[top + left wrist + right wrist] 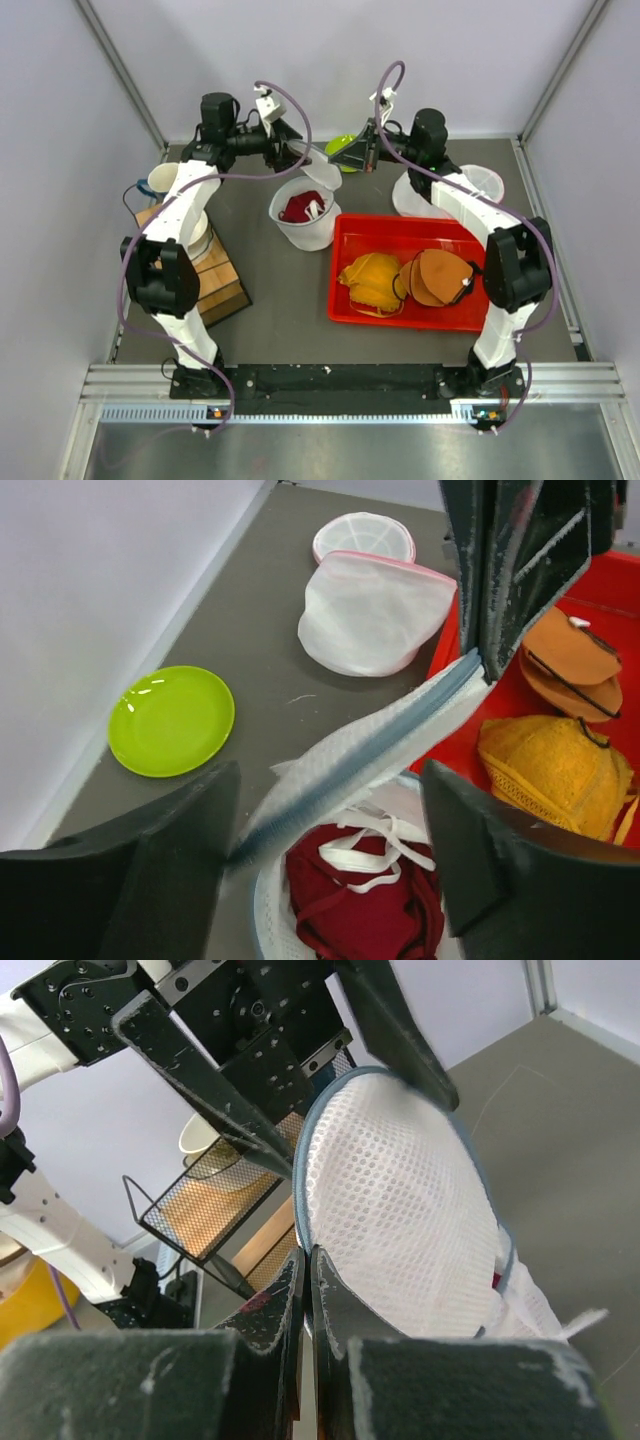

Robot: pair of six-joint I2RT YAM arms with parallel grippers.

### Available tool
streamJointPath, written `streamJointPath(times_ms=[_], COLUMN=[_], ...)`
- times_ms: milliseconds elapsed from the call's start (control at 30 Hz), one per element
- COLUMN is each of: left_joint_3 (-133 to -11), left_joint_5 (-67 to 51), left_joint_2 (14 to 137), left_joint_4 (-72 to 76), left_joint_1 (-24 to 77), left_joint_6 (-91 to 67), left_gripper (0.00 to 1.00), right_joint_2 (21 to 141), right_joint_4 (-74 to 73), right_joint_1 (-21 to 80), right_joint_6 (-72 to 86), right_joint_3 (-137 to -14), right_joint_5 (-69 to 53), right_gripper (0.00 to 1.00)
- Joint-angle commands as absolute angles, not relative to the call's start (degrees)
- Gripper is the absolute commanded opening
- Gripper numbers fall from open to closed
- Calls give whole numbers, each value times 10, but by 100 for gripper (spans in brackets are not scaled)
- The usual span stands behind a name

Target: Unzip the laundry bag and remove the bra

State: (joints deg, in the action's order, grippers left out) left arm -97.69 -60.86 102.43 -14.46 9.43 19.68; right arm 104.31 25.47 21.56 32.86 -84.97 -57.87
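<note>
The white mesh laundry bag (300, 232) stands unzipped at the table's middle, and a dark red bra (297, 209) with white straps (375, 845) lies inside. Its round, blue-edged lid (400, 1200) is lifted up. My right gripper (307, 1252) is shut on the lid's zipper edge and holds the lid (380, 750) raised; in the top view this gripper (328, 152) is just behind the bag. My left gripper (330, 820) hangs open above the bag's mouth, with the lifted lid slanting between its spread fingers (150, 880) and the bra (360, 905) below.
A red tray (400, 220) right of the bag holds orange and yellow bras (375, 280). Two more white mesh bags (370, 610) lie at the back right. A green plate (172, 720) sits by the back wall. A wooden block (215, 275) and a wire basket stand at the left.
</note>
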Motion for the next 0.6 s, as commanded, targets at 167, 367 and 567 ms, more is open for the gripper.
streamJointPath(times_ms=[167,367,567], left_joint_3=[-982,-963,-1093], left_joint_5=[-539,-326,-156], left_joint_2=[983,915,946], left_joint_4=[-214,-178,-336], left_joint_1=[105,118,129], left_joint_6=[239,89,-67], left_gripper=[0,0,0], right_joint_2=[1058,1009,931], right_joint_4=[278,87,1], right_joint_1=[206,197,198], right_joint_6=[359,267,224], right_joint_3=[-907,-907,-843], right_joint_5=[-568,-392,-178], right_gripper=[0,99,99])
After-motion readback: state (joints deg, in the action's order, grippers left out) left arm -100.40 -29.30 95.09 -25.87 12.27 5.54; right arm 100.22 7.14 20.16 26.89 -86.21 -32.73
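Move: Just at the left hand's open fingers is the edge of the laundry bag's lid flap, about 1 cm to its right, 1 cm back and 1 cm below. The bra lies in the open bag some 5 cm back of that hand, 1 cm right and 21 cm down; the green plate is about 18 cm ahead, 13 cm right, 30 cm down. From the right hand, which still pinches the flap's edge, the left-hand stretch of edge is roughly 10 cm left and 4 cm ahead. Shutting its fingers on the flap's zippered edge, the left hand takes over the lid, sinking slightly, then draws it left about 4 cm and upward while turning some 30 degrees counter-clockwise. Once the left has closed, the right opens wide, lets go and backs off forward and to the right, about 7 cm, turning clockwise. ##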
